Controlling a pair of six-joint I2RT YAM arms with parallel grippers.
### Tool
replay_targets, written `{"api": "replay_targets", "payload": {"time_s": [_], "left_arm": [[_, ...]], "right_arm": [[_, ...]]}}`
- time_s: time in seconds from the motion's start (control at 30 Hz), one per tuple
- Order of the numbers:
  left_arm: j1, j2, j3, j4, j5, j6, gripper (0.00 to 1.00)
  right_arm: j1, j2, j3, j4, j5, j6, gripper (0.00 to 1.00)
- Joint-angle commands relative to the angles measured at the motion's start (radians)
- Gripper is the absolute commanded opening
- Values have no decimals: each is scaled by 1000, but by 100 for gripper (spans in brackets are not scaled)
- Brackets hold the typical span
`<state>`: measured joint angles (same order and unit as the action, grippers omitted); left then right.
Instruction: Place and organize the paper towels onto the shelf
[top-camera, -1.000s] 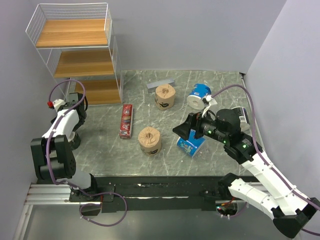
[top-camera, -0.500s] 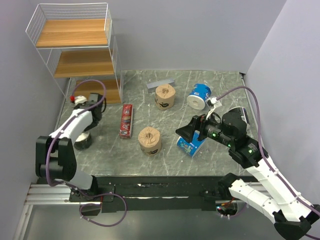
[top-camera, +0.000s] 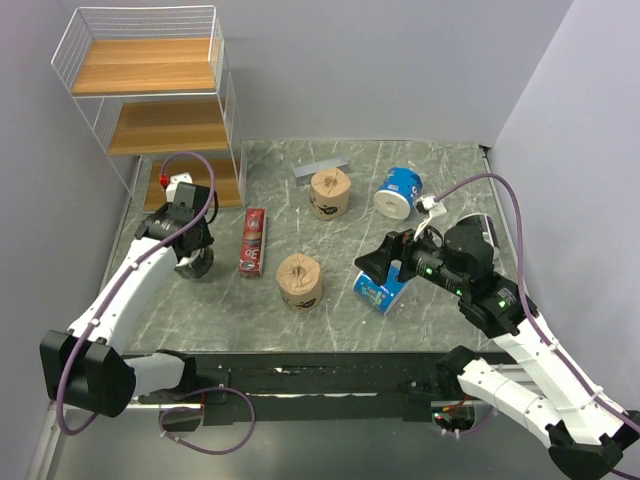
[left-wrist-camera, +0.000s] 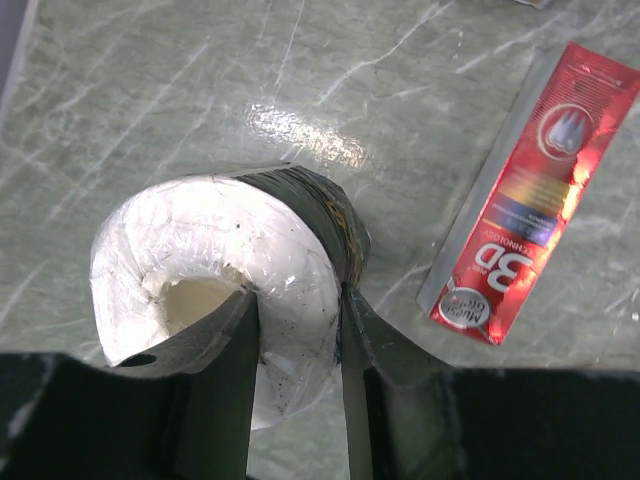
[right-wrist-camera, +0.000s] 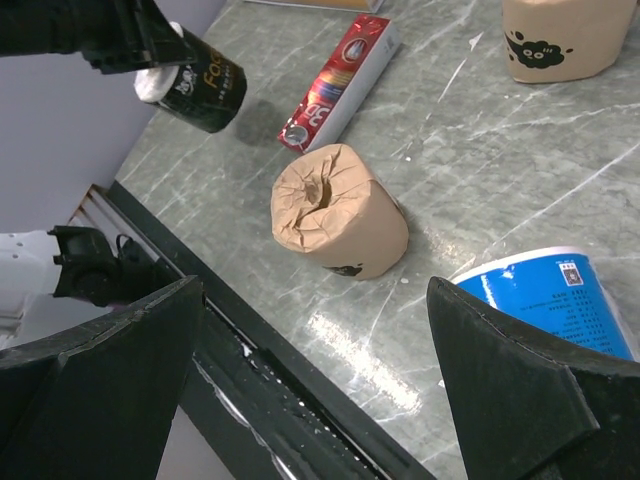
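My left gripper (left-wrist-camera: 297, 295) is shut on a black paper towel roll (left-wrist-camera: 230, 250): one finger sits in its white core hole, the other against the black wrap. In the top view this roll (top-camera: 195, 265) hangs left of the red box, in front of the shelf (top-camera: 150, 110). The right wrist view shows it (right-wrist-camera: 200, 92) slightly off the table. Two tan rolls (top-camera: 299, 281) (top-camera: 329, 193) and two blue-and-white rolls (top-camera: 399, 191) (top-camera: 380, 288) lie on the table. My right gripper (top-camera: 375, 262) stands open above the nearer blue roll (right-wrist-camera: 550, 300), with the nearer tan roll (right-wrist-camera: 340, 225) ahead of it.
A flat red box (top-camera: 253, 242) lies between the left gripper and the nearer tan roll. A grey bar (top-camera: 321, 168) rests near the far edge behind the farther tan roll. Walls close in on the left and right. The shelf's three wooden boards carry nothing that I can see.
The left gripper has closed on the black roll, and the arm has stretched out, carrying it right and away from the near-left corner. The right arm has barely shifted.
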<state>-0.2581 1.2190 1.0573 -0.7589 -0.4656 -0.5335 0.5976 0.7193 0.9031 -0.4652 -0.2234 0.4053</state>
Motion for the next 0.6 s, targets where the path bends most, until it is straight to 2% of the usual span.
{"api": "replay_targets", "payload": {"time_s": [0.0,0.23,0.4,0.57], "left_arm": [[-12,-62,130,-54,-5,87,2],[-13,-121,364,-126,-27,150,1],[-15,-174,521,-47,54,237,1],[-15,-136,667,-11,44,302,1]], "right_arm": [[-4,-6,23,31,24,-6,100],[-2,17,54,20,35,-8,100],[-4,28,77,-1,52,-17,99],[-2,35,94,-16,67,-16,100]]}}
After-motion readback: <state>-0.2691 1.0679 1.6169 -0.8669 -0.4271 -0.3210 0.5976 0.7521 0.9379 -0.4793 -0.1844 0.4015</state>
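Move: In front of the left hand, which already holds the black-wrapped paper towel roll, stands the shelf: its top board lies about 31 cm ahead, 7 cm to the left and 24 cm above, with its middle board directly below that, only some 6 cm above the hand. The red box lies about 12 cm ahead, 11 cm right and 12 cm below. From the right hand, the top board is roughly 42 cm ahead, 46 cm left and 12 cm above. Rising almost straight up and gathering speed, the left hand carries the black-wrapped roll about 24 cm higher, towards the level of the shelf's top board but still standing off in front of the shelf. On the way the wrist tips the fingers up some 30 degrees, from steeply down to nearly level, turning slightly clockwise; the fingers keep their pinch on the roll. ##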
